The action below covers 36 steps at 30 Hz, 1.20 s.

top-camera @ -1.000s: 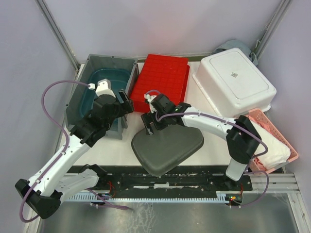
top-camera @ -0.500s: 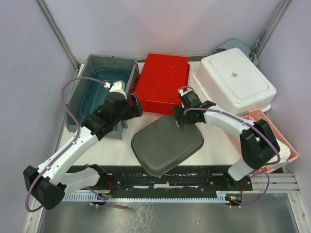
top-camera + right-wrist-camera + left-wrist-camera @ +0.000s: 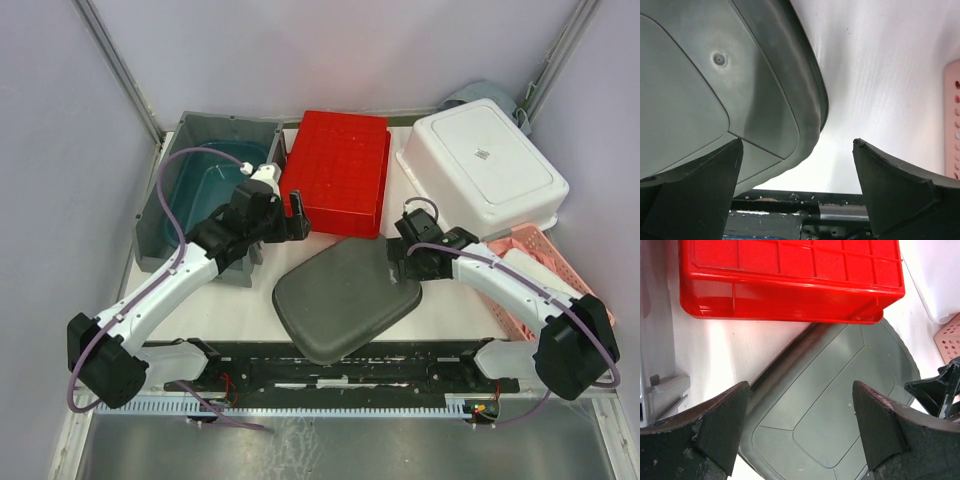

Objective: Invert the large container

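The large container (image 3: 345,298) is dark grey and lies bottom up on the white table, near the front middle. Its ribbed underside (image 3: 840,390) shows low in the left wrist view, and its rounded corner (image 3: 755,100) shows in the right wrist view. My left gripper (image 3: 293,217) hovers open above its far left edge, fingers (image 3: 720,425) spread with nothing between them. Over the container's right corner, my right gripper (image 3: 402,262) is open and empty.
A red crate (image 3: 335,172) stands just behind the container, and a grey bin with a teal inside (image 3: 210,190) is at the back left. A white tub (image 3: 485,165) lies bottom up at the back right. A pink basket (image 3: 560,290) sits at the right edge.
The right gripper has swung from the container's left edge to its right corner. The container has barely moved. The left gripper has moved right, toward the red crate.
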{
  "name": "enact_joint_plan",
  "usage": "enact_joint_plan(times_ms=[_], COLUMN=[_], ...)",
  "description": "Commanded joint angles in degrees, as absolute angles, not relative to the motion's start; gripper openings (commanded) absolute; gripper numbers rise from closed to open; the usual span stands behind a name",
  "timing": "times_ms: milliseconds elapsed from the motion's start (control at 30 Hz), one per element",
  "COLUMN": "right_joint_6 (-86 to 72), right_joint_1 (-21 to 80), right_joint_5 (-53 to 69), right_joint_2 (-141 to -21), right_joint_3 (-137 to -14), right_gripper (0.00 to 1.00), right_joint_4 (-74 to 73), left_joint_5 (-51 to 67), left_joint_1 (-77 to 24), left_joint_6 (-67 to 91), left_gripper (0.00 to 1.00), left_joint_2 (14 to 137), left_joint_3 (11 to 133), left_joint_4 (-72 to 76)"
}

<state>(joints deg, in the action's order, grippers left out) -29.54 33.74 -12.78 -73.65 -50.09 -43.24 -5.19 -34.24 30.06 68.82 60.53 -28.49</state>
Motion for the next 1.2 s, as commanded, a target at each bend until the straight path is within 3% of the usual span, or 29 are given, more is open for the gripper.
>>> enact_joint_plan(times_ms=[0,267,300,367,467,533,567,700,867,1167], right_joint_6=[-26.9,-22.1,-22.1,-21.7,-22.5,-23.3,-23.3,-24.0,-24.5,-23.6], right_joint_1=[33.8,42.4,43.3,44.5,44.8,44.5,44.4,42.5,36.2,32.0], right_joint_5=[-13.1,-12.6,-11.7,-9.5,-8.7,-8.7,-8.7,-12.1,-13.5,-18.0], right_joint_2=[-72.2,-78.6,-80.4,-84.3,-89.3,-92.6,-94.1,-99.6,-103.7,-97.1], right_joint_3=[-58.2,-71.1,-72.3,-74.6,-78.3,-81.2,-82.6,-85.4,-87.1,-80.5], right_gripper=[1.00,0.99,0.95,0.77,0.41,0.26,0.23,0.22,0.22,0.23], right_joint_4=[-47.4,-44.7,-44.1,-41.9,-39.0,-38.7,-38.9,-38.3,-39.0,-42.5], left_joint_5=[-3.4,-7.7,-7.8,-8.3,-9.8,-10.7,-10.8,-9.9,1.2,3.4], left_joint_1=[-34.4,-34.3,-34.3,-34.4,-34.3,-34.3,-34.3,-34.2,-34.3,-35.6], left_joint_6=[27.5,30.1,30.4,30.7,31.3,31.9,32.2,32.9,28.8,27.8], left_gripper=[0.90,0.90,0.90,0.90,0.91,0.91,0.91,0.91,0.92,0.92], left_joint_2=[69.6,69.6,69.3,68.8,68.1,68.1,68.0,67.8,67.4,71.7], left_joint_3=[63.8,65.4,65.2,65.2,65.1,65.3,65.2,63.8,62.0,61.6], left_joint_4=[-24.9,-27.7,-27.9,-28.7,-29.3,-29.8,-29.8,-28.7,-25.9,-27.9])
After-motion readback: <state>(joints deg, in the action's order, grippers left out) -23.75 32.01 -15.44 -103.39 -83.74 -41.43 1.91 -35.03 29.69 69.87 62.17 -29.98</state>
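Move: From the right hand, low over the grey lid's right end, the red container's middle is about 22 cm ahead and 16 cm left, roughly at hand height. The grey lid's middle lies some 6 cm back, 14 cm left and 5 cm below; the white container stands about 23 cm ahead and 16 cm right. From the left hand the red container is roughly 12 cm ahead, 8 cm right and 12 cm below. Nearly shutting, the right hand arcs up-left, then forward-right, some 15 cm ahead, against the red container's near side. ##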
